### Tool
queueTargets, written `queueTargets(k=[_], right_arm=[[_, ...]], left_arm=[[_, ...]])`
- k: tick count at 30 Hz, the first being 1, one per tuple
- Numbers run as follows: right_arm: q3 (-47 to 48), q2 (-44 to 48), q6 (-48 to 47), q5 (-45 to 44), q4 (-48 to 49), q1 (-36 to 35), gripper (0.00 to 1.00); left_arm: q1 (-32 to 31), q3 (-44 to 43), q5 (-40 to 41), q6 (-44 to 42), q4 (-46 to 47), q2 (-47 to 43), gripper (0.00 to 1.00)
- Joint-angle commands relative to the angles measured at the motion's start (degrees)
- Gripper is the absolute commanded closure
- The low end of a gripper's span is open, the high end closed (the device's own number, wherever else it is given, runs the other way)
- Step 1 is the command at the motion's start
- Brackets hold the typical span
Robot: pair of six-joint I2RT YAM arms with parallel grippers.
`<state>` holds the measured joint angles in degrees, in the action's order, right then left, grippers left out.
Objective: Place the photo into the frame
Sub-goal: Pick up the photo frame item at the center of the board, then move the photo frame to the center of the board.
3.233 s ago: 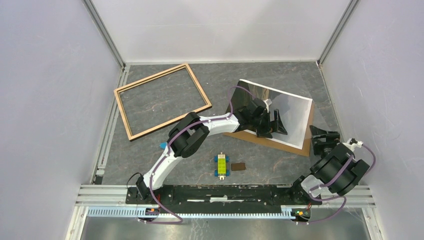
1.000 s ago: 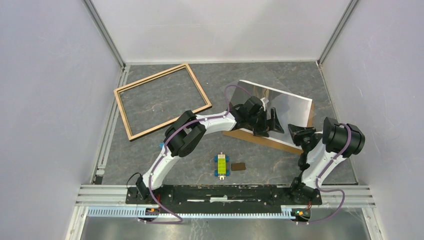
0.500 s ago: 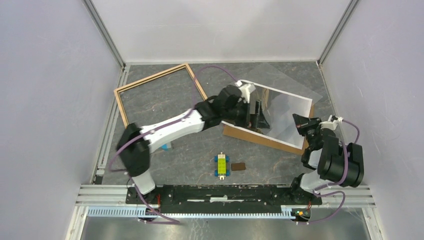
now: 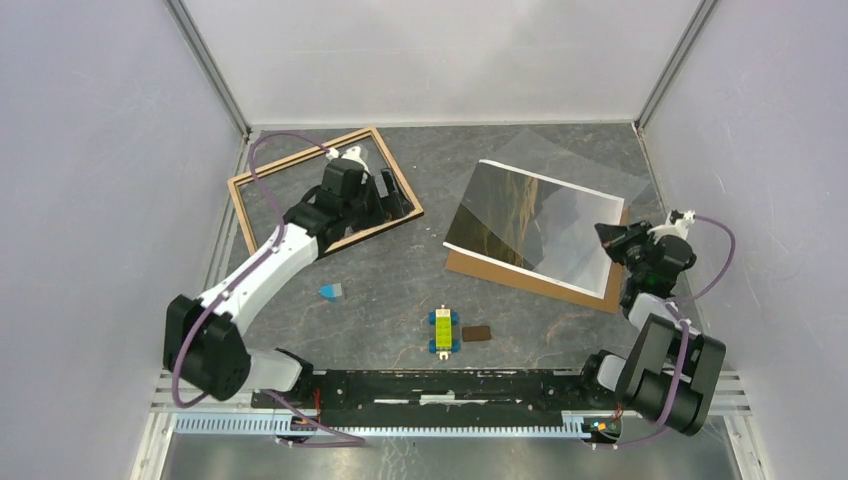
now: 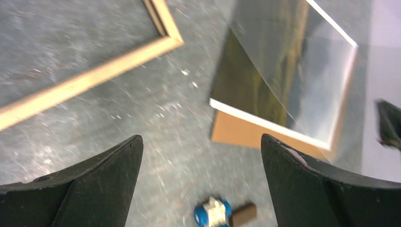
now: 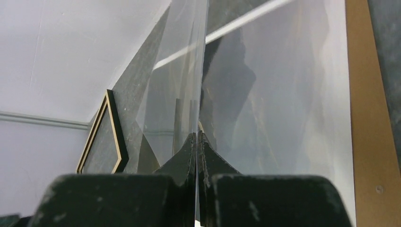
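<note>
The photo (image 4: 510, 215), a dark brown-gold landscape with a white border, lies on a brown backing board (image 4: 520, 280) right of centre. The tan wooden frame (image 4: 262, 170) lies flat at the far left. My left gripper (image 4: 385, 200) hovers open and empty over the frame's right corner. In the left wrist view it (image 5: 201, 139) looks down on the frame corner (image 5: 163, 28) and the photo (image 5: 279, 71). My right gripper (image 4: 612, 235) is shut on the edge of a clear sheet (image 4: 580, 160) tilted up over the photo. The right wrist view shows its jaws (image 6: 196, 135) pinching the sheet (image 6: 189, 61) edge-on.
A yellow-green block with blue ends (image 4: 442, 330) and a small brown piece (image 4: 477, 333) lie near the front centre. A small blue item (image 4: 330, 291) lies left of them. Grey walls close in the back and both sides.
My left arm has swung left from the photo's edge to the frame, gripper open. My right gripper holds the clear sheet, which stays tilted above the photo.
</note>
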<state>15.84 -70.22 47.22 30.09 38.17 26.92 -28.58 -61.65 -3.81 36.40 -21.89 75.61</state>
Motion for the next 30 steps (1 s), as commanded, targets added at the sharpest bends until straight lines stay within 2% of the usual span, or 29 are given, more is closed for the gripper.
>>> queueTargets(k=[1,10,12,14,16,23,30], right_arm=[[8.31,6.04,-9.02,0.91,-14.13,0.29,1.0],[21.52,9.16,-19.62,0.59,-31.47,0.24,1.0],[23.0,9.73,-21.07,1.11,-32.93,0.26,1.0],[24.15,10.54,-22.1,0.64,-34.51,0.24,1.0],[25.5,11.01,-22.86,0.57,-36.04,0.24,1.0],[28.54,12.81,-23.35,0.84,-39.7,0.08,1.0],[32.67,13.73,-24.6,0.23,-44.23,-0.11,1.0]], left_arm=[[3.29,-2.83,6.12,0.68,5.84,7.8,0.0],[4.26,-15.07,10.23,2.21,10.2,28.61,0.0],[4.3,-16.68,6.45,0.73,13.07,32.5,0.0],[4.16,-20.55,1.77,-0.38,12.18,37.35,0.0],[3.51,-22.31,0.4,-1.1,11.2,40.08,0.0],[0.58,-19.86,-4.29,-2.65,12.93,41.59,0.0],[-3.33,-11.44,-7.43,-0.69,16.33,37.03,0.0]])
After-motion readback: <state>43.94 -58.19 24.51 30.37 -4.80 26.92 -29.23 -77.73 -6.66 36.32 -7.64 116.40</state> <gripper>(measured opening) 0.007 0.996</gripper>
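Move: The frame's near right corner, which the open left hand goes for, lies some 10 cm ahead of it, about 3 cm to its right and 18 cm below. The photo's middle is about 9 cm ahead of that hand and 27 cm to its right, the toy car roughly 17 cm back and 7 cm right. The right hand already pinches the clear sheet; the photo's middle lies about 8 cm ahead of it, 14 cm left and 10 cm below. The left hand, fingers staying wide open, sinks some 15 cm while reaching forward to the frame's near right corner, then swings to the right and draws back a few centimetres, its left finger coming against the wood and pushing the frame along. Meanwhile the right hand keeps the clear sheet pinched and lifts it about 12 cm farther up off the photo, rolling some 20 degrees so that its left side dips. ##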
